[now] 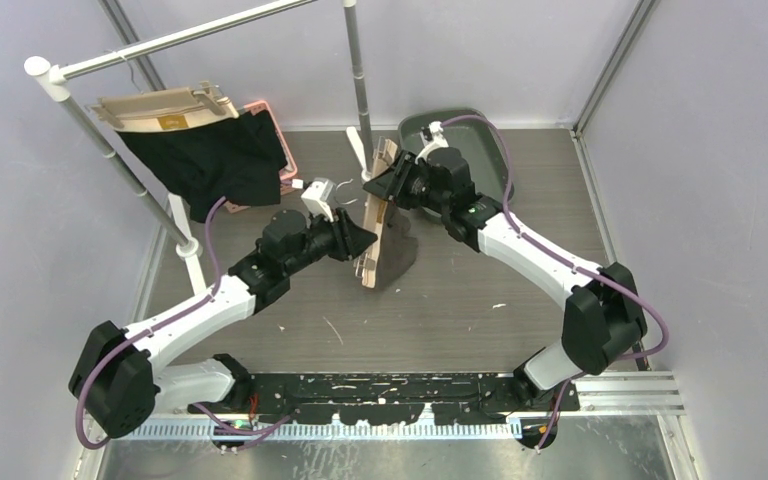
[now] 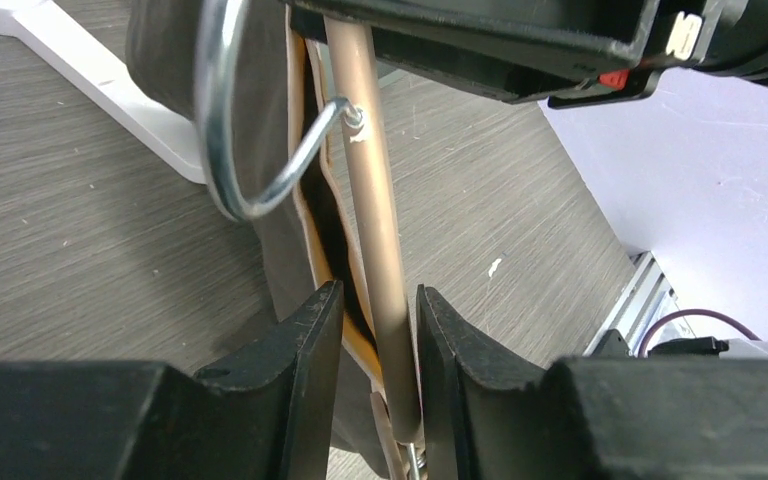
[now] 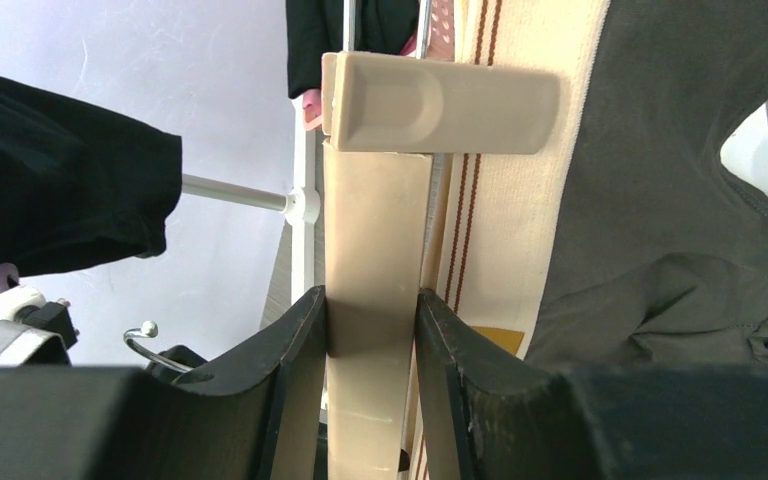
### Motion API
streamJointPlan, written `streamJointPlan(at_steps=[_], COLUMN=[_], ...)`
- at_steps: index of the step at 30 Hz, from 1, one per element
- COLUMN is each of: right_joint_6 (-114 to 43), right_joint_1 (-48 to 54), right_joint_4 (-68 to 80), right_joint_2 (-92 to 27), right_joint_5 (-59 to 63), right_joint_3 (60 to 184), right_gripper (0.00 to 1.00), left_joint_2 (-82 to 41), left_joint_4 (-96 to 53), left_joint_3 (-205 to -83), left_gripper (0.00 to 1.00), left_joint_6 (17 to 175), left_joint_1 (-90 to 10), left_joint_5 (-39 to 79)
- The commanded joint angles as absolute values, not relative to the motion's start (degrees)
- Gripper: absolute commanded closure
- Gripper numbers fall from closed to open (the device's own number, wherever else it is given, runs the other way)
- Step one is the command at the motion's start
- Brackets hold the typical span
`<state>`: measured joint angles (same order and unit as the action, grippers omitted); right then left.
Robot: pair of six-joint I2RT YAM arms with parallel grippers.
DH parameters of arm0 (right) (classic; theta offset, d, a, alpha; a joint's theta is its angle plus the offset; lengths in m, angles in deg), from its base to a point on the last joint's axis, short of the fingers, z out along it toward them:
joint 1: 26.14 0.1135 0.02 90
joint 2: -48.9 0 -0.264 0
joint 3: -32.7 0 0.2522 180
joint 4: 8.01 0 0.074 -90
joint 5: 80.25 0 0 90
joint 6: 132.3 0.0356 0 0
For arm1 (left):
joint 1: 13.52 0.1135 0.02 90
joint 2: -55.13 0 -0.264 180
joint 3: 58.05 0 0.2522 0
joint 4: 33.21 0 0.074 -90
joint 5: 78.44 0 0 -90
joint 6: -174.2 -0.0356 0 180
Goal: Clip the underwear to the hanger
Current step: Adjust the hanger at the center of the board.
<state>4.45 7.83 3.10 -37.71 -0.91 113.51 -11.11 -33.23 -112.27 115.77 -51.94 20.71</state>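
A beige clip hanger stands on edge mid-table, with dark grey underwear hanging along it. My right gripper is shut on the hanger's flat beam, both fingers pressed to it, just below a beige clip. The striped waistband and grey fabric lie beside the beam. My left gripper straddles the round hanger bar below the metal hook. The bar touches one finger. A gap with the waistband edge in it remains at the other.
A clothes rack at the left carries another hanger with black underwear. A pink basket sits behind it and a dark green bin at the back. The rack's white foot lies close to the hanger.
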Motion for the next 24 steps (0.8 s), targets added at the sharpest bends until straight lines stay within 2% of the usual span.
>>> streamJointPlan(at_steps=[1, 3, 5, 9, 13, 16, 17, 18, 21, 24], right_joint_6=[5.9, 6.0, 6.0, 6.0, 5.9, 5.1, 4.8, 4.4, 2.6, 0.7], right_joint_1=[7.3, 7.1, 6.9, 6.6, 6.6, 6.6, 6.5, 6.5, 6.2, 5.2], right_joint_4=[-2.8, -3.0, -3.1, -3.4, -3.5, -3.3, -3.0, -2.5, -0.3, 1.2], right_joint_2=[-33.7, -33.3, -33.0, -32.4, -32.2, -32.0, -31.9, -31.7, -30.2, -27.1], right_joint_5=[-2.0, -2.1, -2.2, -2.3, -2.3, -2.3, -2.3, -2.0, 0.0, 2.3], right_joint_3=[113.3, 112.9, 112.5, 111.7, 110.6, 109.0, 108.4, 107.6, 106.1, 104.4], right_gripper=[0.6, 0.6, 0.6, 0.6, 0.57, 0.49, 0.43, 0.32, 0.15, 0.09], left_joint_2=[-11.3, -11.2, -11.2, -11.2, -11.4, -11.6, -11.8, -12.0, -13.1, -14.0], left_joint_4=[-35.7, -35.5, -35.3, -35.3, -35.9, -37.7, -38.5, -39.4, -42.2, -44.3], left_joint_3=[-115.0, -115.0, -114.9, -114.3, -113.5, -111.5, -110.7, -109.8, -107.4, -105.6], left_gripper=[0.66, 0.67, 0.73, 0.96, 1.0, 1.0, 1.0, 1.0, 1.0, 1.0], left_joint_6=[114.3, 114.2, 114.0, 114.3, 114.9, 115.5, 116.1, 116.8, 118.3, 119.0], left_joint_1=[-53.4, -53.8, -54.1, -54.2, -54.6, -55.2, -55.3, -55.5, -56.1, -56.8], left_joint_5=[19.2, 18.6, 18.1, 17.6, 17.1, 16.1, 15.9, 15.8, 15.4, 14.6])
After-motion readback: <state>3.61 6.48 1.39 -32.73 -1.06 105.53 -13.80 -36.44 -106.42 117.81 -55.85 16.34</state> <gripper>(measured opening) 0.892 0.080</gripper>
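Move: The hanger's bar runs between the left hand's open fingers and is still pinched by the right. Its middle is about 5 cm ahead of the left hand and level sideways, and some 4 cm back from the right hand, near its height. The underwear's middle hangs roughly 5 cm right of the left hand and 8 below. The green bin lies some 7 cm ahead and 17 right of the right hand, about 20 below. Staying nearly in place at first, the left hand shuts its fingers on the hanger's bar below the hook, then takes it down about 5 cm and slightly back, mostly in a quick late drop. Once the left has hold, the right hand spreads its fingers wide and lets go, easing some 2 cm to the right, 2 cm down and a little back. ##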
